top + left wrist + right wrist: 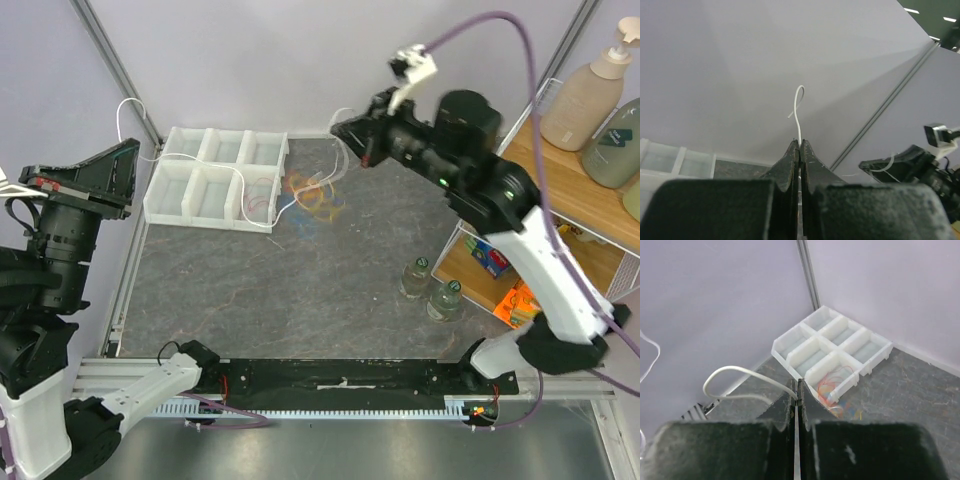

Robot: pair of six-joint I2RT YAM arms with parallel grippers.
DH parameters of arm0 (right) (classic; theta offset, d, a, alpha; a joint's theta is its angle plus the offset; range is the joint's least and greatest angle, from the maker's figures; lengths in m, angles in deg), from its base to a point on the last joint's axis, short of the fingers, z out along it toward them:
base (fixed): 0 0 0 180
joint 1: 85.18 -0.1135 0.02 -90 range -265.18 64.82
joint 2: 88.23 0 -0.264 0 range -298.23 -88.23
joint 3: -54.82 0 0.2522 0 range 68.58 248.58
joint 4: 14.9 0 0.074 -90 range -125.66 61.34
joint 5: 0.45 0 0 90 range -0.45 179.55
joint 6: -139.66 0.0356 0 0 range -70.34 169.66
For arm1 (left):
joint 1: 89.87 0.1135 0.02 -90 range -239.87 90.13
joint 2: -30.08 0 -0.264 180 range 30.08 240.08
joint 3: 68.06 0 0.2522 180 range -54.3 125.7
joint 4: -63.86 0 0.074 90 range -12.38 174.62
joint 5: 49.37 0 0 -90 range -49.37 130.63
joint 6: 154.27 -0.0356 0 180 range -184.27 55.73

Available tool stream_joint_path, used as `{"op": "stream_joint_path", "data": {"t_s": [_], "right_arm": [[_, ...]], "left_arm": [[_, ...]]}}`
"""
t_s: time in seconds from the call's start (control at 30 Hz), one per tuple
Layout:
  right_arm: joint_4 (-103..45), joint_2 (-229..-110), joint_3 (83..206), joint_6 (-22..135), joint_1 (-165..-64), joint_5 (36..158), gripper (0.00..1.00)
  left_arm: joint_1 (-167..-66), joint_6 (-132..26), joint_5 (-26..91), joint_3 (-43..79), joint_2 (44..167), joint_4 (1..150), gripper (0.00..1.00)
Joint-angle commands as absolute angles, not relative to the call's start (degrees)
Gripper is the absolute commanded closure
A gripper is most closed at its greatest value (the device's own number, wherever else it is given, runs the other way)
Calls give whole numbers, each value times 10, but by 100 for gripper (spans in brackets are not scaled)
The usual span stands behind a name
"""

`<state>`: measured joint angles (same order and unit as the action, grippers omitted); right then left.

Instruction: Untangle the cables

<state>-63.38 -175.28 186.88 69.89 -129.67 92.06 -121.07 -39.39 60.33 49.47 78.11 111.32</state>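
A tangle of thin coloured loops [312,200], orange, yellow, blue and red, lies on the dark table beside the white tray [180,200]. Some red loops lie in the tray's near right compartment [262,190]. A thin white cable [238,172] runs from my left gripper [138,148] over the tray and through the tangle up to my right gripper [340,128]. Both grippers are raised and shut on it. The left wrist view shows the cable end [798,107] curling above the shut gripper [800,145]. The right wrist view shows the cable [740,371] looping left of the shut gripper [797,386], with the loops [832,387] below.
Two small clear bottles [417,275] [445,298] stand at the table's right side. A wooden shelf [570,190] at the right holds soap bottles [590,85], with coloured boxes [515,300] underneath. Grey walls and a metal post [120,60] close the back.
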Motion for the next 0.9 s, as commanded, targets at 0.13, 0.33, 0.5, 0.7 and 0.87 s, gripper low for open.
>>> {"op": "stream_joint_path", "data": {"t_s": [0.13,0.33,0.5,0.7,0.87], "right_arm": [[-586,-1697,1557,748,-1288,943,100],[-613,-1720,1627,728,-1286,950,100],[-642,-1745,1660,760,-1284,1015,100],[-663,-1741,1690,800,-1283,1103,100],[-668,-1729,1695,842,-1284,1134,100]], "left_arm": [[-1208,-399,629,487,759,1117,98],[-1209,-390,580,496,774,1140,98],[-1206,-377,467,483,814,1194,98],[-1207,-347,326,378,837,1175,98],[-1209,-318,242,258,839,1070,98]]}}
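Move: Both shut grippers still hold the white cable, and the coloured tangle hangs from it. The tangle is about 24 cm below the right hand, some 4 cm ahead and 4 cm to its left; from the left hand it is roughly 28 cm right, 16 cm ahead and 34 cm down. The white tray's middle is about 30 cm ahead of the right hand, 32 cm left and 46 cm below. The right hand plunges some 20 cm towards the table with its fingers tipping down about 25 degrees, letting the hanging tangle down, then eases back up about 8 cm while drifting a little back and left, still pinching the white cable. The left hand all but waits with its grip kept for the first half, then swoops down about 15 cm, right 12 cm and a little forward towards the tangle and the right hand, tipping down and turning clockwise. ##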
